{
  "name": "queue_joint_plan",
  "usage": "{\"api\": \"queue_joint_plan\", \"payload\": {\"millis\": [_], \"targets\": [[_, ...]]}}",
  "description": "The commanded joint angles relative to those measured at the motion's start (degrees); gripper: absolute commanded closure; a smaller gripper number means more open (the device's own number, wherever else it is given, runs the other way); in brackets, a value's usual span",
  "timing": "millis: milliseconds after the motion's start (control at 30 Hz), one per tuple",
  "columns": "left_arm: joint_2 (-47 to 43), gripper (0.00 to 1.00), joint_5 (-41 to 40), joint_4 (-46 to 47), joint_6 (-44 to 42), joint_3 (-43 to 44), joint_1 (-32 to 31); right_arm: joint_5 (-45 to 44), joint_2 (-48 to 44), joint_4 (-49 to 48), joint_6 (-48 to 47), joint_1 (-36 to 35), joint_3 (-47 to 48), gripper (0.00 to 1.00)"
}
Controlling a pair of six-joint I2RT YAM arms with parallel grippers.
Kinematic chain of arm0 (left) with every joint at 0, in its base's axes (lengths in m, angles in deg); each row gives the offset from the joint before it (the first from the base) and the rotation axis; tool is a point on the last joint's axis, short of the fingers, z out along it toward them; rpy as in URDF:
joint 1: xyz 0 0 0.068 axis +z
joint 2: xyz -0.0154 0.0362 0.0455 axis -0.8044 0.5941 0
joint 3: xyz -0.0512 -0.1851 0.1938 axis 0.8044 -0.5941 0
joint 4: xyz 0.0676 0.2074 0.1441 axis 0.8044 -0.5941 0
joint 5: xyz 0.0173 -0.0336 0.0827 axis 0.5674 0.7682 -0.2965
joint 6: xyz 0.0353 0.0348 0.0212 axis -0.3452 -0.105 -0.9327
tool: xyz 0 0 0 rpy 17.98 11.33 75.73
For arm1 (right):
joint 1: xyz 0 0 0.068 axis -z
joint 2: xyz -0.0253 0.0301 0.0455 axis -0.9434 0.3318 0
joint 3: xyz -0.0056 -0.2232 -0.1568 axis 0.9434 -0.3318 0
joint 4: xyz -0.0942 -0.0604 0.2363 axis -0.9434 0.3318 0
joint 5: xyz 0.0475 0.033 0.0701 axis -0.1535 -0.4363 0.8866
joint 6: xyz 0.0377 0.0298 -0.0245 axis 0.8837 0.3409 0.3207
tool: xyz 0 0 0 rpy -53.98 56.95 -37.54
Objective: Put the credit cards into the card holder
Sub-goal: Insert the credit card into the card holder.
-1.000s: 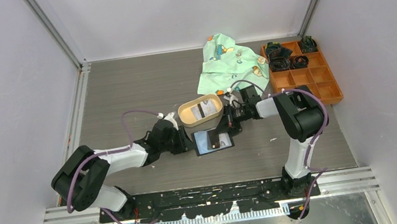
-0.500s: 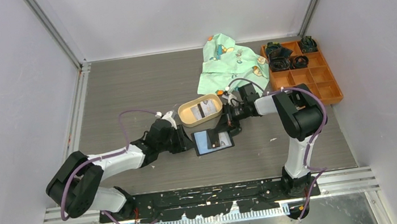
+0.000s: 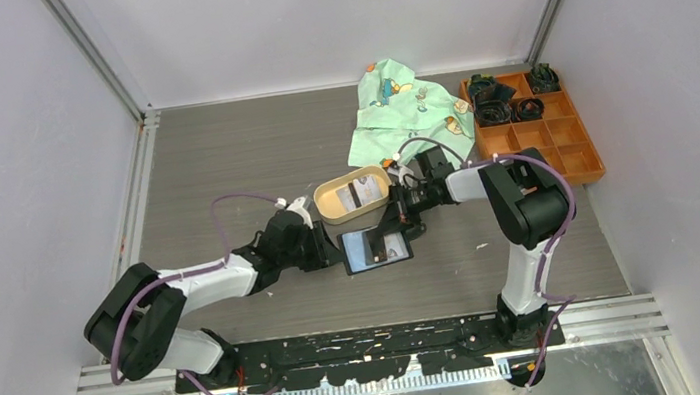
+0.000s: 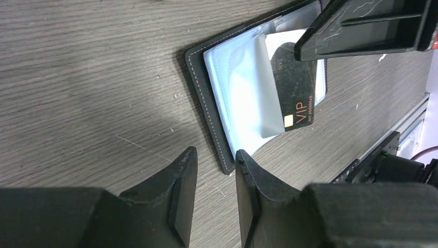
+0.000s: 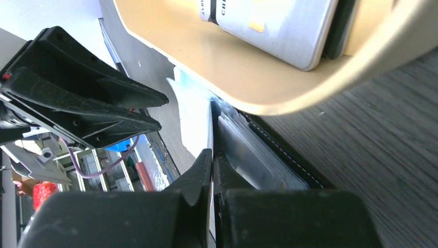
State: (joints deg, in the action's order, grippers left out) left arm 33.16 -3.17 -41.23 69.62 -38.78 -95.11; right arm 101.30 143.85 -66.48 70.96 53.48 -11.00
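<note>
The card holder [image 3: 375, 249] lies open on the table, black with clear inner sleeves [image 4: 243, 88]. A dark credit card [image 4: 295, 88] marked VIP sits partly inside a sleeve. My right gripper [image 3: 399, 217] is shut on that card's far end, and the right wrist view shows the card edge-on between the fingertips [image 5: 212, 153]. My left gripper [image 4: 216, 156] stands open just off the holder's near corner with nothing between its fingers. More credit cards [image 3: 357, 194] lie in the tan tray [image 3: 327, 206].
The tan tray [image 5: 248, 77] stands directly behind the holder, close over my right gripper. A green printed cloth [image 3: 406, 110] lies at the back. At the back right an orange compartment box [image 3: 561, 146] holds dark items.
The left arm's elbow has shifted slightly left. My right gripper has edged a little toward the tray, still on the card. The holder has not moved.
</note>
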Motion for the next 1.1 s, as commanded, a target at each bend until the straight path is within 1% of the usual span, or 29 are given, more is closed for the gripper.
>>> {"api": "queue_joint_plan", "payload": {"millis": [0,167,700,833,967,1067], "targets": [[0.95,0.66,1.03,2.83,-0.42,0.4,-0.18,-0.73,0.95,-0.24,-0.95,-1.04,2.08,0.93],[0.19,0.66,0.88,2.17,-0.42,0.16,-0.19,-0.54,2.58,-1.19,-0.11,-1.76,3.16,0.92],[-0.63,0.66,1.28,2.72,0.19,-0.13,-0.21,-3.45,1.92,3.06,-3.16,-4.71,5.29,0.84],[-0.9,0.66,1.29,2.7,0.28,-0.2,-0.19,-4.14,1.52,3.97,-3.61,-5.08,5.71,0.78],[-1.48,0.66,1.11,2.32,0.28,-0.38,-0.2,-6.18,-0.32,6.77,-6.01,-5.04,6.25,0.69],[-1.83,0.66,0.98,2.13,0.29,-0.44,-0.19,-7.4,-1.59,8.46,-7.28,-5.07,6.69,0.66]]}}
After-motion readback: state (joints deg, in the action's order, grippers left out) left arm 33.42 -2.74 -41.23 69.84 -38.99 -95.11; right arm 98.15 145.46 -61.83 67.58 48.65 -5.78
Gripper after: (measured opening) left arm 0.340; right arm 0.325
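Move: The black card, already pinched in the right fingertips, is to slide under the clear pocket of the open card holder, whose middle is about 4 cm to the right hand's left, 3 cm back and 1 cm below. The pale card in the holder's other half lies 2 cm right and 3 cm back; the cream tray sits some 8 cm ahead and 5 cm left. From the left hand the pocket is roughly 6 cm right, 2 cm ahead and 3 cm lower. The black card is slid flat to the left, deeper under the clear pocket of the holder, the right hand carrying it about 2 cm that way almost level, with only a few degrees of wrist turn. The right fingers part slowly at first, then clearly towards the end, so the pinch on the card is opened while the tips stay around its far edge. ##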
